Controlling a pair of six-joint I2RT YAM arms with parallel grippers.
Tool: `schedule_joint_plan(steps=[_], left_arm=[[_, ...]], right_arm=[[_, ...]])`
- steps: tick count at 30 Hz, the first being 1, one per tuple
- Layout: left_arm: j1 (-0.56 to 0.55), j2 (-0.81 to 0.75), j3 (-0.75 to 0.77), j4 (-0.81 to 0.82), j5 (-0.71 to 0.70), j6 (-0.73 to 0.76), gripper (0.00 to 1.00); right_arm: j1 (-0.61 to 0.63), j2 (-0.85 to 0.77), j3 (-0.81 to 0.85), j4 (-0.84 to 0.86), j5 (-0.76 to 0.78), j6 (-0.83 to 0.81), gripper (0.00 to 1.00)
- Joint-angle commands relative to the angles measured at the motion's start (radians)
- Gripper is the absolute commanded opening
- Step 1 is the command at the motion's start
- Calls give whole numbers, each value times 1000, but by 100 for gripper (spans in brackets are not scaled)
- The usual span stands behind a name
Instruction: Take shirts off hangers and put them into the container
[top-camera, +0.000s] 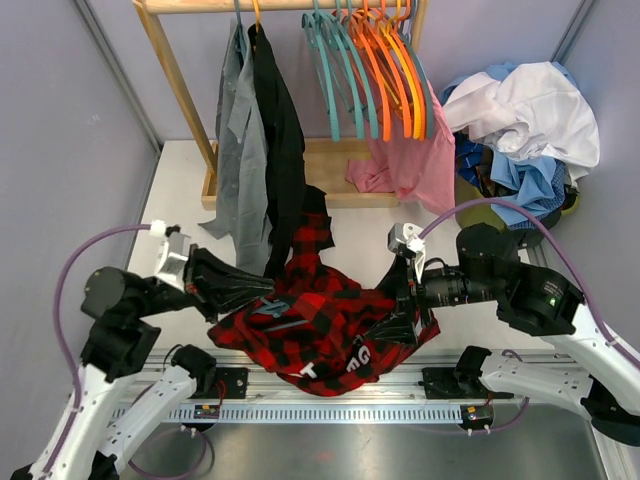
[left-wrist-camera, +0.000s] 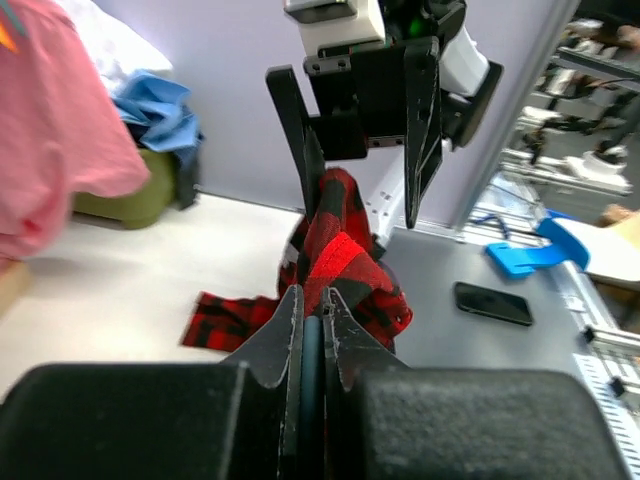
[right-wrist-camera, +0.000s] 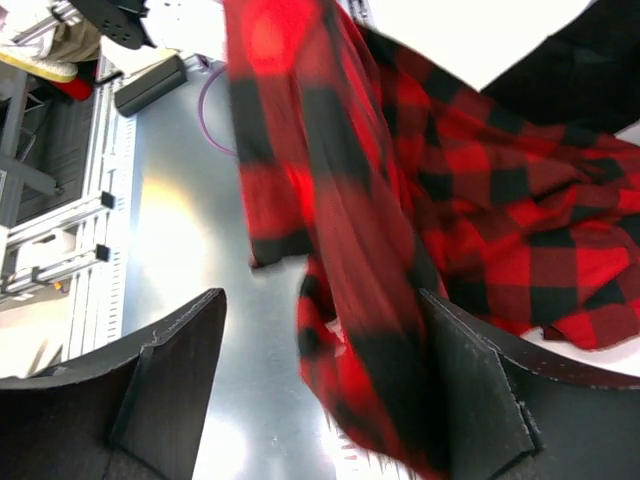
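Note:
The red-and-black plaid shirt (top-camera: 320, 325) hangs bunched above the table's near edge between both arms. My left gripper (top-camera: 268, 290) is shut at its left side. In the left wrist view a thin dark teal hanger (left-wrist-camera: 312, 390) is pinched between the jaws, and the plaid cloth (left-wrist-camera: 345, 265) rises just beyond the tips. My right gripper (right-wrist-camera: 322, 300) stands open, with a fold of plaid (right-wrist-camera: 350, 250) hanging between its fingers close to the right one. A grey shirt (top-camera: 238, 150) and a black shirt (top-camera: 280, 150) hang on the rack. The yellow-green container (top-camera: 468, 195) sits at the right.
Empty teal and orange hangers (top-camera: 370, 70) crowd the wooden rack's rail, with a pink garment (top-camera: 415, 165) below them. White and blue clothes (top-camera: 530, 120) are heaped over the container. A dark phone (left-wrist-camera: 490, 302) lies on the metal surface.

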Motion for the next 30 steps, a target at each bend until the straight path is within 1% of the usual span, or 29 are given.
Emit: schedule_joint_plan(steps=[1,3,4,7,8,10,11,12,15,16,17,18,19,20,21,22,23,24,25,26,28,30], left_arm=[[-4,-31,158,-281,-161,225,0],[-4,-44,219,-335,-177,250,0],[-4,-47,235,-344,-188,253,0],[-4,-62,289,-391,-237,285,0],[-5,-68,298,-408,-249,290,0],[-5,-74,316,-419,-264,299,0],[-4,-76,319,-433,-264,302,0],[-5,-76,322,-442,-269,305,0],[-4,-77,330,-512,-251,334,0],[-4,-74,336,-538,-232,347,0],[-4,-64,341,-612,-220,364,0],[-5,-59,342,-649,-209,397,0],[-4,-54,341,-687,-194,413,0],[-4,-54,335,-751,-188,426,0],[-4,-57,329,-781,-182,440,0],[-4,-60,324,-804,-169,462,0],[-5,-67,319,-844,-160,472,0],[-4,-79,318,-855,-150,482,0],[-5,-83,321,-862,-128,485,0],[-5,-87,322,-864,-119,485,0],[-5,-99,322,-847,-78,477,0],[-5,-107,341,-809,-41,463,0]], right_arm=[[5,-22,-22,26,37,-13,83],[5,-29,-36,29,40,-14,80],[5,-29,-39,29,40,-17,76],[5,-34,-51,34,49,-17,72],[5,-36,-54,32,51,-19,62],[5,-37,-60,35,87,-13,36],[5,-39,-60,37,109,-8,3],[5,-43,-60,38,134,-3,0],[5,-68,-59,58,258,24,0],[5,-77,-57,66,339,45,0],[5,-86,-56,80,388,55,0],[5,-112,-54,90,439,66,0],[5,-129,-54,104,550,93,0],[5,-144,-56,127,625,102,0],[6,-176,-59,138,684,113,0],[5,-192,-62,150,820,147,0],[5,-209,-65,172,886,161,0],[5,-238,-76,179,943,168,0],[5,-250,-80,187,1045,184,0],[5,-263,-86,193,1091,193,0],[5,-258,-92,189,1149,199,0],[5,-220,-83,158,1171,214,0]])
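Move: The right hand stands open around a fold of the red-plaid shirt, which lies about 1 cm ahead, 1 cm left and 2 cm below its finger midpoint. From that hand, the hanging black shirt is some 22 cm ahead and 14 cm left, and the container's pile roughly 26 cm ahead and 26 cm right, some 12 cm lower. From the left hand, which holds the teal hanger, the fold is about 16 cm right, 3 cm back and slightly lower. Sinking 2 cm, the right hand shuts its fingers on the plaid fold, then sweeps forward and right, about 10 cm each way, rising and turning some 50 degrees clockwise, pulling cloth away from the hanger. The left hand keeps its pinch on the teal hanger, going left and slightly back while rising, then sinking 6 cm and easing farther back. ##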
